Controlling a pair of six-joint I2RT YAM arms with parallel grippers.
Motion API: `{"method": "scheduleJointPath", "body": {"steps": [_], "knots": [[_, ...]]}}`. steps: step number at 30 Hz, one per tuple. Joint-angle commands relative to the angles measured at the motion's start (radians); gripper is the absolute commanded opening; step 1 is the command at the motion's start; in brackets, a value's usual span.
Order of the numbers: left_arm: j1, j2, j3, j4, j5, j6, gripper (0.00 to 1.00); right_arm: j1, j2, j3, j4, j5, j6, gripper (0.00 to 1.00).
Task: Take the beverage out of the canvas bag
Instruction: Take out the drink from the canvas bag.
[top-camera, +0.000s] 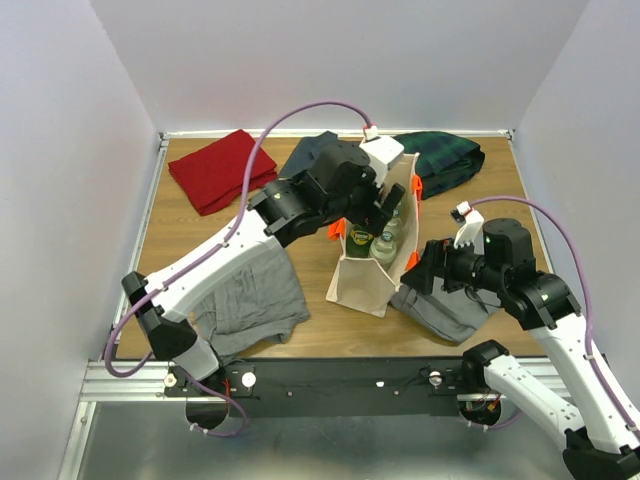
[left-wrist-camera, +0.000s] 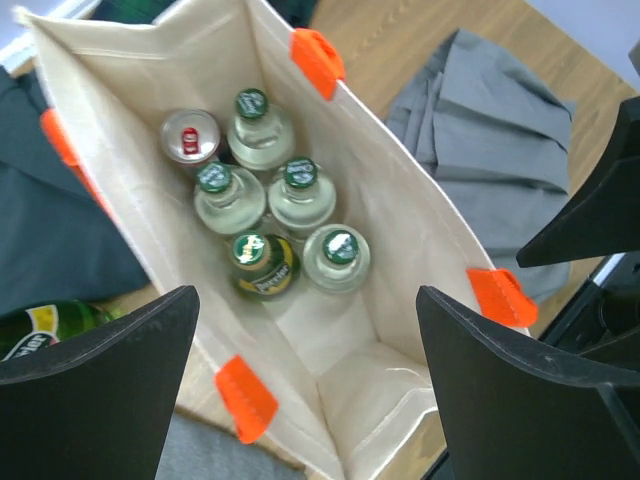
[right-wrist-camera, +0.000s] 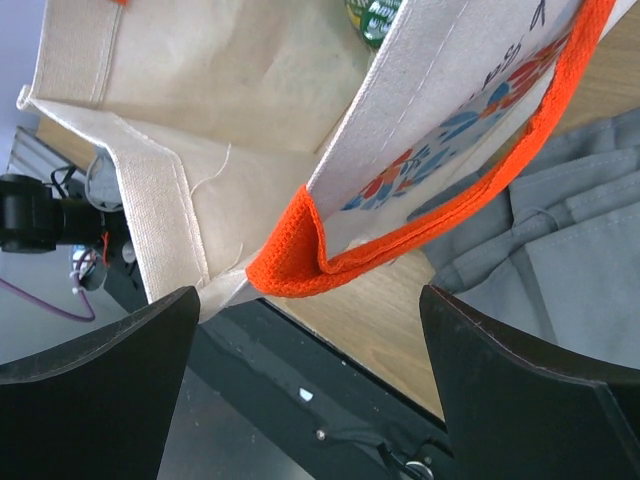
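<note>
The beige canvas bag (top-camera: 362, 280) with orange handles stands upright mid-table, its mouth open. Inside, the left wrist view shows several clear green-capped bottles (left-wrist-camera: 300, 195), one green bottle (left-wrist-camera: 262, 265) and a can (left-wrist-camera: 190, 137), all clustered at the far end. My left gripper (left-wrist-camera: 305, 295) hovers open over the bag's mouth (top-camera: 385, 210), touching nothing. My right gripper (top-camera: 418, 268) is up near the bag's rim on the right side, open. The bag's orange handle (right-wrist-camera: 300, 262) hangs between its fingers, ungripped. Another green bottle (left-wrist-camera: 40, 325) lies outside the bag.
Grey clothes lie left (top-camera: 255, 295) and right (top-camera: 450, 310) of the bag. A red cloth (top-camera: 220, 168), a navy cloth (top-camera: 305, 152) and a dark plaid cloth (top-camera: 445, 158) lie along the back. White walls enclose the table; a black rail (top-camera: 340, 378) runs along its front.
</note>
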Motion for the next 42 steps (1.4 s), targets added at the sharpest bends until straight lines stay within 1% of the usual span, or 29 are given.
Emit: {"method": "scheduleJointPath", "body": {"steps": [1, 7, 17, 24, 37, 42], "knots": [[-0.04, 0.07, 0.082, -0.062, -0.032, -0.013, 0.99, 0.004, -0.012, -0.007, -0.101, -0.059, -0.037, 1.0], [-0.073, 0.128, 0.128, -0.085, -0.048, -0.021, 0.99, 0.004, -0.023, -0.007, -0.127, -0.072, -0.031, 1.0], [-0.079, 0.185, 0.077, -0.079, -0.107, -0.06, 0.99, 0.004, -0.038, -0.016, -0.135, -0.078, -0.005, 1.0], [-0.079, 0.242, 0.062, -0.03, -0.121, -0.082, 0.99, 0.004, -0.055, -0.021, -0.126, -0.049, 0.003, 1.0], [-0.011, 0.283, 0.076, -0.014, -0.132, -0.097, 0.99, 0.004, -0.097, -0.02, -0.12, -0.006, 0.017, 1.0], [0.028, 0.282, 0.056, -0.01, -0.094, -0.125, 0.99, 0.004, -0.1, -0.021, -0.118, 0.004, 0.021, 1.0]]}}
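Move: The green bottle in the canvas bag is about 5 cm ahead of my left hand and 1 cm to its left, its middle some 22 cm below. The front clear bottle stands about 6 cm right and 5 cm nearer than the green one; another clear bottle is 4 cm beyond the green one and 2 cm to its right. From my right hand the green bottle lies roughly 11 cm ahead, 12 cm left and 10 cm lower. I lower my left hand about 10 cm into the mouth of the canvas bag, shifting some 4 cm right on the way and tipping the fingers about 15 degrees steeper. Then, level above the bottles, I ease forward about 3 cm and slightly left, fingers still wide open. My right hand, also open, draws back a couple of centimetres beside the bag's near corner. ##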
